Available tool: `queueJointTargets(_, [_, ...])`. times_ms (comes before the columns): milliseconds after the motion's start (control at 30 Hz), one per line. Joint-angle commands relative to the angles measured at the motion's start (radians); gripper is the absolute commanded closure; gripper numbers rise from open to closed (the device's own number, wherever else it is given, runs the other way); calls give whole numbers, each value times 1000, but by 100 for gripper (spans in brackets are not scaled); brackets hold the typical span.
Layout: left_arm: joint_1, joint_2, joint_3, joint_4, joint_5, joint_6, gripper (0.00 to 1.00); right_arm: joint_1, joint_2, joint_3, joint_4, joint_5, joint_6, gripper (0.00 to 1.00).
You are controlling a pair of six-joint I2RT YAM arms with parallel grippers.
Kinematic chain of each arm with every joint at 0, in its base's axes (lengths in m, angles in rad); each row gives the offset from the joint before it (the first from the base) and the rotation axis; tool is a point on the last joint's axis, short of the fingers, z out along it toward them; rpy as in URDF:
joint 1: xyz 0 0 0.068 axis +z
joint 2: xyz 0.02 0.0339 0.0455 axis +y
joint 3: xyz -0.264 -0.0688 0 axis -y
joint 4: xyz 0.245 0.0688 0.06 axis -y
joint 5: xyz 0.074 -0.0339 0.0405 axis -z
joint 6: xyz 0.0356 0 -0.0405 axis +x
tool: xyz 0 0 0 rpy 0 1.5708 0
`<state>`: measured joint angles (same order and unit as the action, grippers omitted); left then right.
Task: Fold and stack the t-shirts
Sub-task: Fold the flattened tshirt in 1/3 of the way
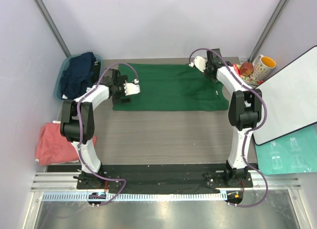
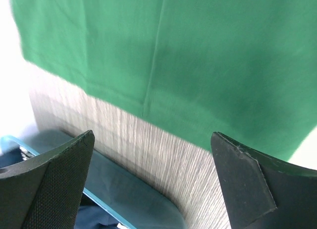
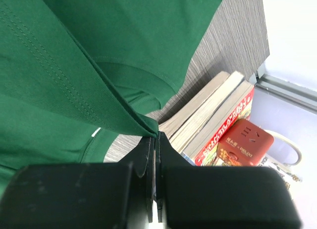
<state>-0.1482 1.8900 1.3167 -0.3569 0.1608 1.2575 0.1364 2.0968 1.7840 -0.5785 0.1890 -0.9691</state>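
A dark green t-shirt point(image 1: 168, 88) lies spread on the grey table point(image 1: 163, 135), partly folded. My left gripper point(image 1: 132, 86) hovers over its left edge, open with nothing between its fingers point(image 2: 54, 184); below it show green cloth point(image 2: 198, 51) and bare table. My right gripper point(image 1: 192, 65) is at the shirt's far right corner, shut on a pinched fold of the green cloth point(image 3: 74, 66), which it holds lifted at its tips point(image 3: 157, 135). A navy t-shirt point(image 1: 79, 73) sits in the teal tub point(image 1: 99, 58). A salmon-pink t-shirt point(image 1: 54, 142) lies off the table's left side.
Books point(image 3: 213, 115), a red power strip point(image 3: 245, 142) and a mug point(image 1: 263, 66) crowd the far right corner. A whiteboard point(image 1: 292, 95) and a teal sheet point(image 1: 287, 157) lie along the right edge. The tub's rim point(image 2: 124, 184) lies to the left of the left gripper.
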Motion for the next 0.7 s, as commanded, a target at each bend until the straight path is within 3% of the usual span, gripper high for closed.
queueJointTargets(0, [-50, -84, -31, 32, 60, -17, 0, 22, 15, 55, 46, 32, 13, 99])
queueJointTargets(167, [-56, -78, -39, 32, 62, -24, 0, 29, 9, 37, 78, 38, 4, 99])
queueJointTargets(300, [-57, -78, -39, 32, 66, -32, 0, 43, 25, -40, 193, 153, -28, 98])
queueJointTargets(433, [-60, -81, -42, 32, 65, -33, 0, 60, 49, -98, 331, 286, -83, 47])
queueJointTargets(533, [-62, -86, -45, 32, 63, -38, 0, 60, 46, -84, 333, 274, -62, 32])
queueJointTargets(667, [-60, -100, -57, 33, 68, -40, 0, 66, 37, 0, 243, 158, 15, 28])
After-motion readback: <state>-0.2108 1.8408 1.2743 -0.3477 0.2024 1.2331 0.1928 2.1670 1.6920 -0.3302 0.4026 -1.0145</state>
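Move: The right hand still pinches the raised right end of the t-shirt's folded-over edge; its landing spot lies about 2 cm ahead and some 8 cm below. The t-shirt's middle is roughly 22 cm to this hand's left, 5 cm back and 9 cm lower. The book stack stands level with it, about 16 cm to the right and 5 cm lower. From the open left hand, the t-shirt's middle is about 26 cm right, 2 cm ahead and 5 cm below. Easing forward about 2 cm over the t-shirt, the right hand then opens its fingers wide, letting go of the green cloth edge, and dips some 2.5 cm towards the shirt as the wrist tilts about 10 degrees, its left side sinking. The left hand, empty and open, first slides about 3.5 cm right and a little back above the shirt, away from its left edge, then stays there. ##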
